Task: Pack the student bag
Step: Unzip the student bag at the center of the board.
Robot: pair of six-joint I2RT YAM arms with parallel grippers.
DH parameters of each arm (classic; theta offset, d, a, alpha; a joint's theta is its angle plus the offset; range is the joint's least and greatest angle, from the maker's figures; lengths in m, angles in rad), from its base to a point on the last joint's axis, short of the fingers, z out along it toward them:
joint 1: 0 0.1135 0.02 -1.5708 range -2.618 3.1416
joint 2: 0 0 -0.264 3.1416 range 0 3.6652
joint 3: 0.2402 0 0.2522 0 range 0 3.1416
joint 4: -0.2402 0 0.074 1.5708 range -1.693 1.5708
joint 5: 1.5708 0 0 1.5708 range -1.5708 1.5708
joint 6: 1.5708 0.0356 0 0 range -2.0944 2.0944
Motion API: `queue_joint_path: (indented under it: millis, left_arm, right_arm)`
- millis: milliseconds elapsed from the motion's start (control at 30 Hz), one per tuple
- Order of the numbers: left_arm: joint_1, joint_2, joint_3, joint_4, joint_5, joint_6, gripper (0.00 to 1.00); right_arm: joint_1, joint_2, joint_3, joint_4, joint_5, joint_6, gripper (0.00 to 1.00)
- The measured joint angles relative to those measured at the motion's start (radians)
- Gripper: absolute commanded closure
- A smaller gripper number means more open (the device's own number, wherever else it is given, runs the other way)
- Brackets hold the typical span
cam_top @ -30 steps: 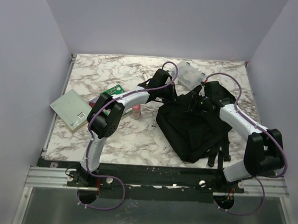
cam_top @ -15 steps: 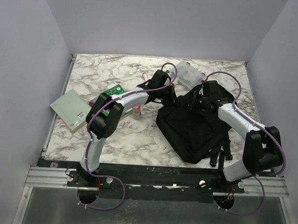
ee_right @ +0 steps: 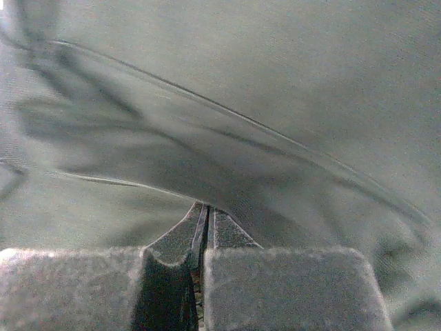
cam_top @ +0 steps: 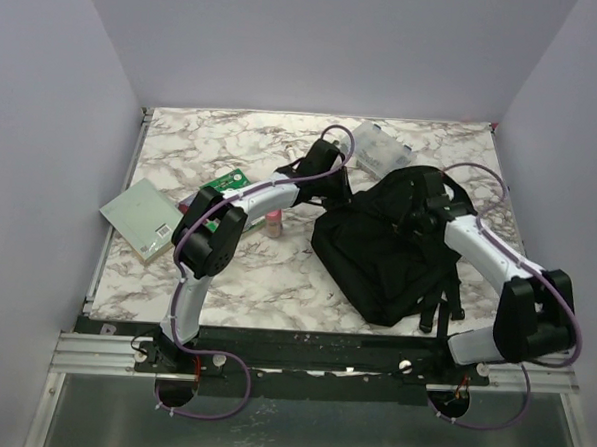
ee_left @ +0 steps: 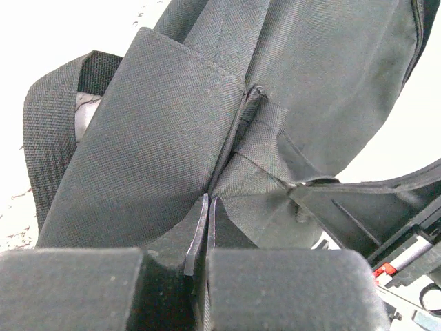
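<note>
The student bag [cam_top: 387, 253], a large black backpack, lies at the table's right centre with its straps towards the near edge. My left gripper [cam_top: 346, 193] is shut on a fold of the bag's fabric at its far left edge. In the left wrist view the shut gripper [ee_left: 209, 201] pinches a seam of the bag [ee_left: 172, 124]. My right gripper [cam_top: 418, 205] is at the bag's raised top, partly covered by fabric. In the right wrist view the gripper [ee_right: 209, 210] is shut, with the bag's grey fabric [ee_right: 275, 89] filling the view.
A clear plastic compartment box [cam_top: 383, 148] stands behind the bag. A green book [cam_top: 144, 218] lies at the left edge. A green card [cam_top: 231, 180] and a small pink bottle [cam_top: 274, 220] lie by the left arm. Purple walls enclose three sides.
My right gripper has moved a little right and lifted the bag's top fabric, which now bulges up over it. The left arm has stayed in place.
</note>
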Motion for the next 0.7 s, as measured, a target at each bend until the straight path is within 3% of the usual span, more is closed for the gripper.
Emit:
queue_joint_path:
  millis: [133, 267, 600, 633, 700]
  left_arm:
    - [0.003, 0.000, 0.035, -0.049, -0.014, 0.003, 1.00]
    - [0.005, 0.000, 0.073, -0.088, -0.023, 0.020, 1.00]
    - [0.012, 0.018, 0.148, -0.158, -0.010, 0.071, 1.00]
    - [0.013, 0.024, 0.158, -0.164, 0.003, 0.073, 0.96]
    - [0.018, 0.034, 0.175, -0.170, 0.035, 0.074, 0.74]
  right_arm:
    - [-0.085, -0.195, -0.145, -0.119, 0.045, 0.080, 0.99]
    - [-0.141, -0.340, -0.168, -0.235, 0.053, 0.150, 0.99]
    - [-0.299, -0.443, -0.318, -0.263, -0.104, 0.251, 0.99]
    - [-0.300, -0.443, -0.313, -0.265, -0.105, 0.243, 0.97]
    - [-0.302, -0.443, -0.294, -0.272, -0.102, 0.216, 0.86]
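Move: The right fingers already hold the zip pull; the near-right end of the bag's zip, where it is headed, lies about 11 cm back and 8 cm right, roughly level. The straps hang some 24 cm back and 11 cm right, and the clear box lies about 22 cm ahead and 7 cm left. From the left hand, shut on the bag's far-left corner, that zip end is some 20 cm back and 21 cm right. Right hand drags the zip pull back 11 cm and right 8 cm while the left keeps the bag corner. ##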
